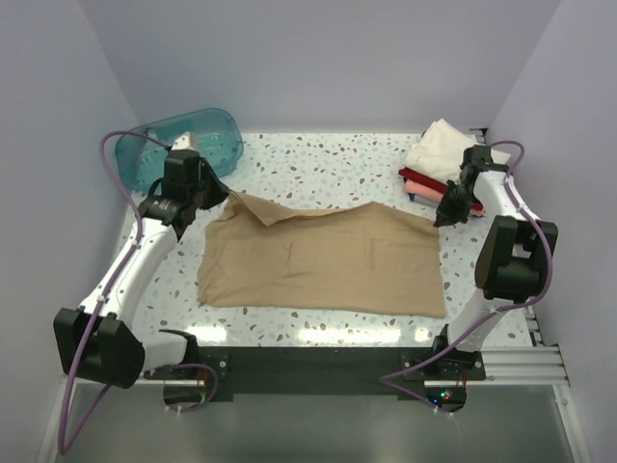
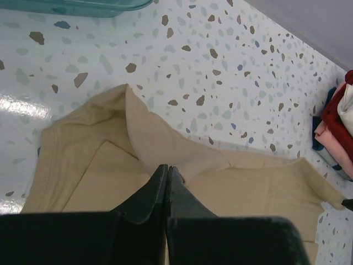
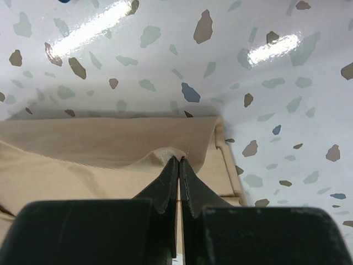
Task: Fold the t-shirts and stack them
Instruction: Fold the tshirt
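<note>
The tan t-shirt [image 1: 328, 260] lies spread across the middle of the table. My left gripper [image 1: 228, 199] is shut and empty above its far left corner, and a peak of cloth [image 2: 149, 138] lies below the pinched tips [image 2: 167, 167]. At the far right corner my right gripper [image 1: 441, 221] is shut on the shirt's hem [image 3: 171, 152], which bunches up at the closed tips [image 3: 180, 160]. Folded t-shirts are stacked at the back right: cream-white [image 1: 442, 152] on top, red [image 1: 416, 177] and pink [image 1: 420, 190] beneath. The stack also shows at the right edge of the left wrist view [image 2: 335, 118].
A translucent teal tub [image 1: 183, 145] stands at the back left, just behind my left gripper. The speckled white table [image 1: 328, 169] is walled in on three sides. Both arm bases sit on the black rail [image 1: 308, 367] at the near edge.
</note>
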Action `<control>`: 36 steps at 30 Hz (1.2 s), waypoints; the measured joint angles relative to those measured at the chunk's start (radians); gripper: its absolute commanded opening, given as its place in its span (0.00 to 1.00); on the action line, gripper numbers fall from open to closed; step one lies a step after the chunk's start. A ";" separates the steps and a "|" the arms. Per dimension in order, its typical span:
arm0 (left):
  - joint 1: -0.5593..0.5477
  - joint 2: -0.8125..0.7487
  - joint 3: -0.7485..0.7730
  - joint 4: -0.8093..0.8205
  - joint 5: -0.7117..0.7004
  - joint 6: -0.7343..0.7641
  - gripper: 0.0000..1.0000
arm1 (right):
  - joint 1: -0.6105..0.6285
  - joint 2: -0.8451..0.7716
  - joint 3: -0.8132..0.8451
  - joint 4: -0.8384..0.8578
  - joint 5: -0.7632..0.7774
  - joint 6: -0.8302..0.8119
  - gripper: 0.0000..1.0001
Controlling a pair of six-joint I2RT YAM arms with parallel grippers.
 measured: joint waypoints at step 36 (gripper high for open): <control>0.000 -0.280 -0.111 -0.275 -0.090 -0.156 0.00 | 0.000 -0.118 -0.155 -0.150 0.126 -0.053 0.45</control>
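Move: The left gripper, high up, and the right one, low, both hold the t-shirt's raised edge. The left end is bound for the lying shirt some 12 cm back, 3 cm left and 19 cm below that hand, with the blue bin about 22 cm ahead and 22 cm left. The right corner's spot is roughly 9 cm back, straight in line, 6 cm down; the shirt's near right corner lies about 21 cm straight back, and the folded stack 14 cm ahead and 12 cm right. Back towards the robot go both hands, about 8 cm each and easing off, drawing the pinched edge over the lying shirt. The right stays low, its fingers tilting some 10 degrees back towards the base, then opens about a third and lets go of the corner. The left keeps its pinch high up, drifts some 3 cm left and turns roughly 10 degrees counter-clockwise. ##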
